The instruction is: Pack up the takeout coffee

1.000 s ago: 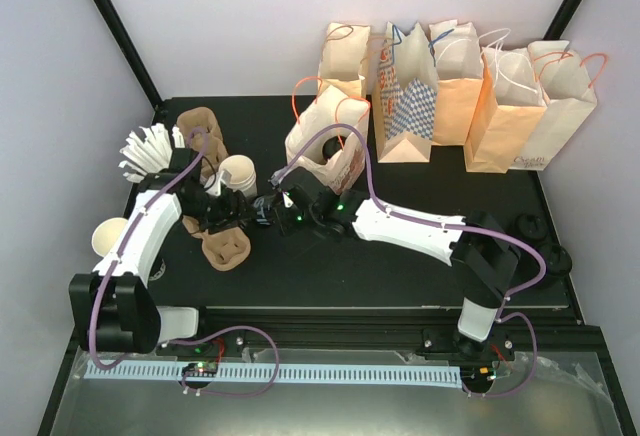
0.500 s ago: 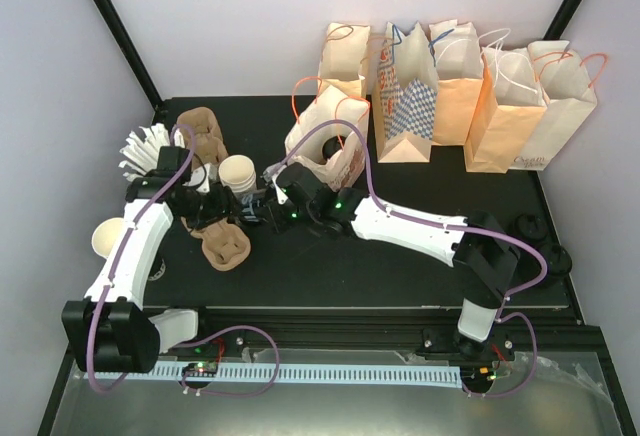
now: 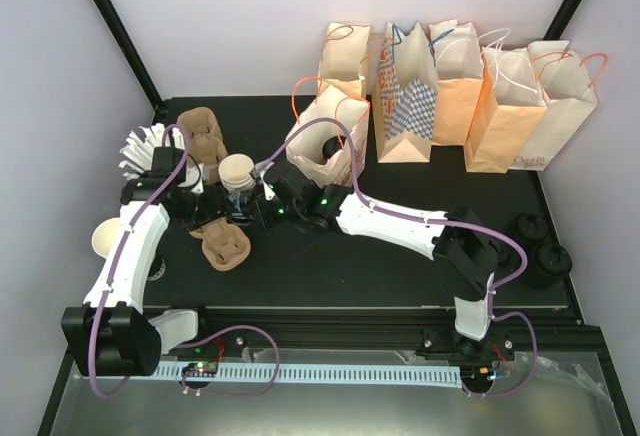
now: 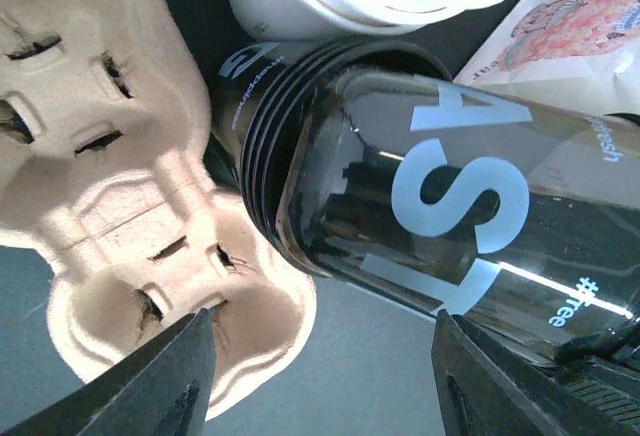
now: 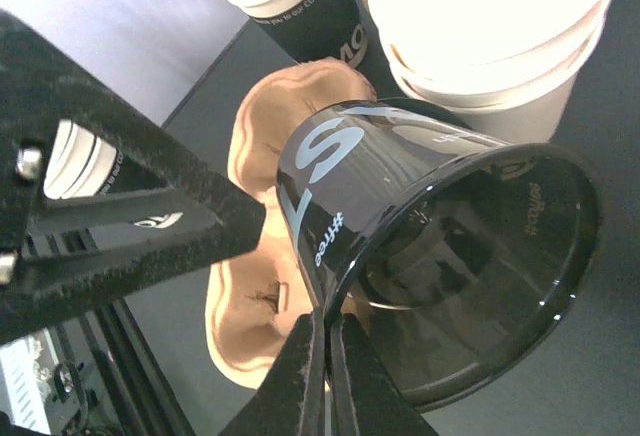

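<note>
My right gripper [image 5: 328, 356] is shut on the rim of a dark see-through plastic cup [image 5: 430, 256] with pale lettering. The cup is tilted on its side above a brown pulp carrier [image 5: 250, 316]. From the left wrist, the same cup [image 4: 450, 206] fills the upper right. My left gripper [image 4: 335, 386] is open and empty, well above the table beside the carrier [image 4: 110, 186]. A white paper cup with a dark printed band, the takeout coffee [image 5: 300, 1], stands just behind, untouched. From above, both grippers [image 3: 205, 211] [image 3: 258, 206] meet by the carrier [image 3: 225, 248].
Cream paper cups [image 3: 238, 171] stand behind the grippers, and another [image 3: 108, 238] sits at the left edge. A carrier stack [image 3: 200, 131] is at the back left. An open paper bag [image 3: 325, 151] is mid-table, with more bags [image 3: 460, 86] along the back. Black lids [image 3: 540, 246] lie far right.
My right arm has reached further left, bringing the dark cup over the carrier. My left gripper has drawn back towards the cups and narrowed slightly.
</note>
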Action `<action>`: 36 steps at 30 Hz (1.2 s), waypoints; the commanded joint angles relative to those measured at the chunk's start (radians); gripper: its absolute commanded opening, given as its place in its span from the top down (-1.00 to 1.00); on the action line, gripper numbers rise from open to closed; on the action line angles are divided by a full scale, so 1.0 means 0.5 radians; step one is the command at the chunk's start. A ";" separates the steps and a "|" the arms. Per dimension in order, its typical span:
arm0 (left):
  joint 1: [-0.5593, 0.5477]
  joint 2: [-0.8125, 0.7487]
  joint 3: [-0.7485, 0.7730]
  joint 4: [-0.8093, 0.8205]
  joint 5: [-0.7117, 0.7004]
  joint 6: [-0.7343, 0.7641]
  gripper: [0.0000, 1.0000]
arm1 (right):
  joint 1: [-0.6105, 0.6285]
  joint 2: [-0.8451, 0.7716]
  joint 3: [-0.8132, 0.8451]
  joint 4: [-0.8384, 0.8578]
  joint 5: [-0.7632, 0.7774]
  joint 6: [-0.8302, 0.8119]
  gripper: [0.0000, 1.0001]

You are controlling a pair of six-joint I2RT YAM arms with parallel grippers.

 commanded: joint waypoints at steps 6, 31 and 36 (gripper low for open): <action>0.054 -0.067 0.129 -0.054 -0.071 0.005 -0.24 | 0.011 0.049 0.202 0.095 -0.064 0.079 0.97; -0.027 -0.287 -0.210 0.413 0.692 -0.162 -0.27 | 0.009 -1.011 -0.283 -1.549 0.590 -0.214 0.98; -0.272 -0.329 -0.292 0.649 0.673 -0.313 -0.29 | 0.008 -1.021 -0.461 -1.800 0.758 -0.163 0.97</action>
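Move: The clear table in front of the open bag, where the black cup is carried, lies about 20 cm right, 6 cm back and 9 cm below the right hand. The black cup stack is some 9 cm left and 2 cm ahead; the white cups, 6 cm left and 9 cm ahead; the open bag, 16 cm right and 7 cm ahead. From the left hand, the black cup stack is 4 cm right, 1 cm ahead and 5 cm below. The black cup, still pinched by its rim in the right hand with its base at the stack's mouth, edges left, lifts about 10 cm, then swings some 20 cm right and a little back, sinking again past the bag's front as those fingers tip some 25 degrees steeper down. The open left hand rises slightly, then shifts about 6 cm right. ##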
